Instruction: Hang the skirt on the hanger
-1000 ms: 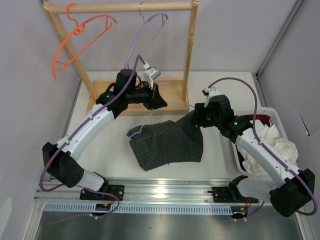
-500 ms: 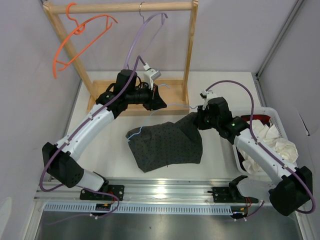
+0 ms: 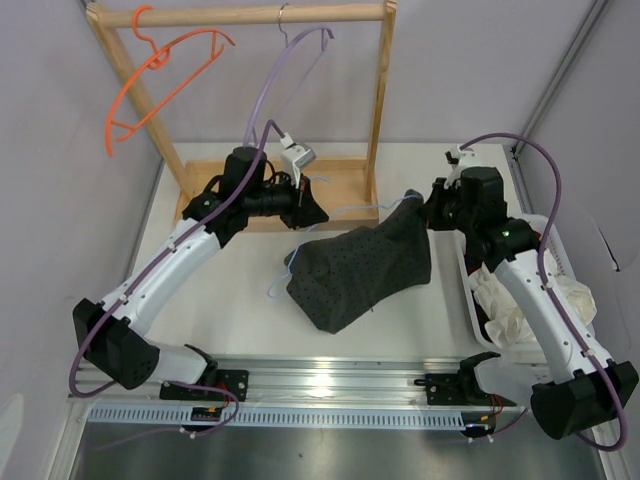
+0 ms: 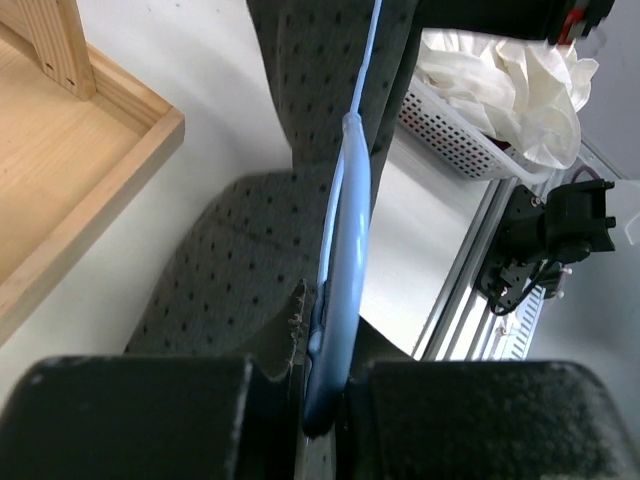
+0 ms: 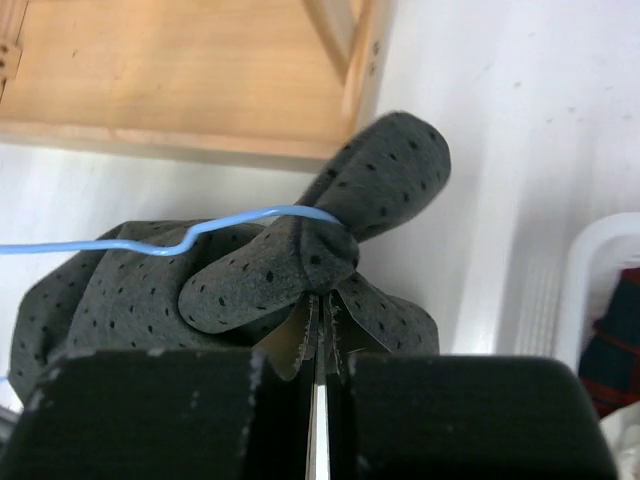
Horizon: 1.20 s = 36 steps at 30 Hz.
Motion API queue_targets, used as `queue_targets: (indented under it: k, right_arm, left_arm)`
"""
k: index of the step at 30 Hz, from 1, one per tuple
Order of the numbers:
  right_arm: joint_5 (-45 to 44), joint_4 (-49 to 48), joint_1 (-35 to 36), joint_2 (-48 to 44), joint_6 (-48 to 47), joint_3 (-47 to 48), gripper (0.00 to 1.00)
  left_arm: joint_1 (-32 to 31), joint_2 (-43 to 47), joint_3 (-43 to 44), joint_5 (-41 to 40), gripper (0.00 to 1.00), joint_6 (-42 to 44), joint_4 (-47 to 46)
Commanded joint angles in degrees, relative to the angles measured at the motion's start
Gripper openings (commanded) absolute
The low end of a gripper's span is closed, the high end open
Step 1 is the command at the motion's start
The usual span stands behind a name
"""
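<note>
The dark grey dotted skirt [image 3: 360, 265] lies bunched on the white table, with the light-blue wire hanger [image 3: 350, 210] threaded into its top edge. A loop of the wire shows at the skirt's left side. My left gripper [image 3: 312, 205] is shut on the hanger [image 4: 345, 230], above the skirt [image 4: 240, 260]. My right gripper [image 3: 425, 205] is shut on a lifted fold of the skirt [image 5: 260, 280] at its right corner. The hanger wire [image 5: 150, 243] runs into that fold just ahead of the right gripper [image 5: 318, 340].
A wooden rack [image 3: 378, 100] stands at the back, with an orange hanger [image 3: 150, 80] and a purple hanger [image 3: 300, 45] on its rod. Its base tray [image 4: 80, 180] lies close to the left gripper. A white basket [image 3: 545, 225] on the right holds white cloth [image 3: 560, 300] and dark red cloth [image 5: 620, 350].
My right gripper has moved right and back, dragging the skirt's corner with it. The skirt has shifted right along the hanger wire. My left gripper has barely moved.
</note>
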State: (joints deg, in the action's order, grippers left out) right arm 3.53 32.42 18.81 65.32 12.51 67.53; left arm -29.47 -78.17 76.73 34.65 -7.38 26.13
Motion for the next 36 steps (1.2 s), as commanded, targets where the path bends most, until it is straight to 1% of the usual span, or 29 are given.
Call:
queue_targets:
  k: [1, 5, 7, 9, 11, 12, 14, 15, 16, 18, 19, 21, 22, 23, 26, 28, 29, 30, 31, 32, 33, 34, 35, 36]
  right_arm:
    - [0.1, 0.8, -2.0, -1.5, -0.9, 3.0, 0.0]
    - [1.7, 0.5, -2.5, -1.4, 0.1, 3.7, 0.0]
    - [-0.1, 1.3, -2.5, -1.6, 0.0, 4.3, 0.0]
    - [-0.8, 1.9, -2.8, -2.0, 0.1, 5.7, 0.0]
    - [2.6, 2.5, -2.5, -1.0, 1.4, 9.4, 0.0]
    - [3.2, 2.6, -1.8, -0.6, 1.5, 10.7, 0.0]
    - [1.6, 4.0, 0.6, 0.9, 1.3, 13.6, 0.0]
    - [1.7, 5.4, 0.9, 1.2, 1.4, 16.4, 0.0]
    - [3.2, 5.8, 1.1, 1.3, 1.5, 17.7, 0.0]
    - [3.3, 7.2, 3.4, 1.4, 2.1, 21.9, 0.0]
    - [2.2, 7.9, 4.3, 1.5, 2.0, 23.5, 0.0]
    - [1.7, 10.7, 5.6, 2.4, 1.6, 26.7, 0.0]
    - [1.0, 11.5, 5.8, 2.7, 1.6, 29.2, 0.0]
    - [0.6, 12.9, 5.9, 2.8, 1.3, 30.1, 0.0]
    - [-0.5, 14.7, 5.9, 2.3, 1.0, 32.7, 0.0]
    - [-0.6, 15.6, 5.8, 2.4, 0.8, 35.4, 0.0]
    - [-0.9, 16.8, 5.7, 2.7, 0.7, 36.2, 0.0]
    - [-2.3, 17.5, 5.8, 3.5, 0.2, 36.9, 0.0]
    - [-3.3, 18.3, 5.8, 3.9, 0.1, 37.4, 0.0]
    - [-3.4, 19.5, 5.6, 4.3, -0.2, 37.5, 0.0]
    - [-5.3, 19.6, 4.7, 4.4, -0.4, 37.2, 0.0]
    - [-5.1, 19.5, 3.9, 4.4, -0.2, 36.5, 0.0]
    - [-5.0, 19.2, 3.2, 4.2, -0.2, 35.6, 0.0]
    - [-5.4, 18.8, 2.0, 4.2, -0.3, 35.0, 0.0]
  left_arm:
    - [0.4, 3.3, -1.0, 0.4, 0.0, 1.4, -1.0]
    - [0.5, 5.8, -3.0, 2.3, 0.0, 0.8, -3.1]
    - [1.1, 8.1, -5.3, 3.2, 0.0, -1.1, -8.6]
    - [1.3, 9.4, -6.8, 1.9, 0.0, -3.2, -12.5]
    - [1.3, 8.0, -7.6, 4.9, 0.0, -4.7, -15.1]
    - [1.2, 7.0, -9.0, 5.4, 0.0, -7.1, -18.8]
    - [1.2, 8.3, -11.4, 4.9, 0.0, -9.5, -25.3]
    - [1.3, 10.4, -14.6, 4.5, 0.0, -12.0, -34.4]
    - [1.3, 11.0, -17.3, 3.8, 0.0, -12.8, -37.8]
    - [1.3, 9.1, -18.3, 4.5, 0.0, -14.7, -43.5]
    - [0.7, 7.8, -18.1, 5.1, 0.0, -14.9, -44.5]
    - [-0.2, 5.6, -17.1, 3.3, 0.0, -13.0, -43.4]
    - [-0.2, 4.7, -18.7, 3.6, 0.0, -13.5, -44.9]
    - [-0.2, 5.0, -19.8, 3.5, 0.0, -15.1, -49.5]
    - [-0.2, 7.1, -23.0, 2.4, 0.0, -16.3, -54.4]
    - [-0.3, 6.2, -22.1, 3.2, 0.0, -15.2, -52.7]
    - [-0.2, 5.2, -20.8, 4.7, 0.0, -14.7, -50.2]
    - [-0.2, 5.8, -20.7, 7.1, 0.0, -15.5, -50.6]
    - [-0.2, 7.4, -21.2, 6.9, 0.0, -16.2, -51.6]
    - [-0.3, 11.1, -22.0, 6.2, 0.0, -16.4, -51.8]
    - [-0.3, 12.3, -21.4, 5.4, 0.0, -15.3, -49.9]
    - [-0.2, 12.9, -20.5, 4.5, 0.0, -13.6, -46.1]
    - [-0.1, 12.5, -19.4, 5.6, 0.0, -10.9, -39.7]
    - [0.7, 12.5, -16.9, 7.8, 0.0, -11.0, -38.2]
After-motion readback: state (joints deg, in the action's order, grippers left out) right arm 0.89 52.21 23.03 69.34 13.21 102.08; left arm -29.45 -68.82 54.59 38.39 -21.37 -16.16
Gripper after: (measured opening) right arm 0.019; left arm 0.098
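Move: From the right hand, which already pinches the skirt's waistband, the blue hanger's end lies about 3 cm left and 3 cm ahead at similar height. The skirt's hanging body is some 10 cm left, 8 cm back and 10 cm below. The white basket sits about 25 cm right, 9 cm back and 20 cm below. From the left hand, gripping the hanger, the waistband corner is roughly 20 cm right, 2 cm ahead and nearly level. Right hand lifts the pinched waistband about 16 cm; left keeps the hanger, tipping its fingers up some 25 degrees. ##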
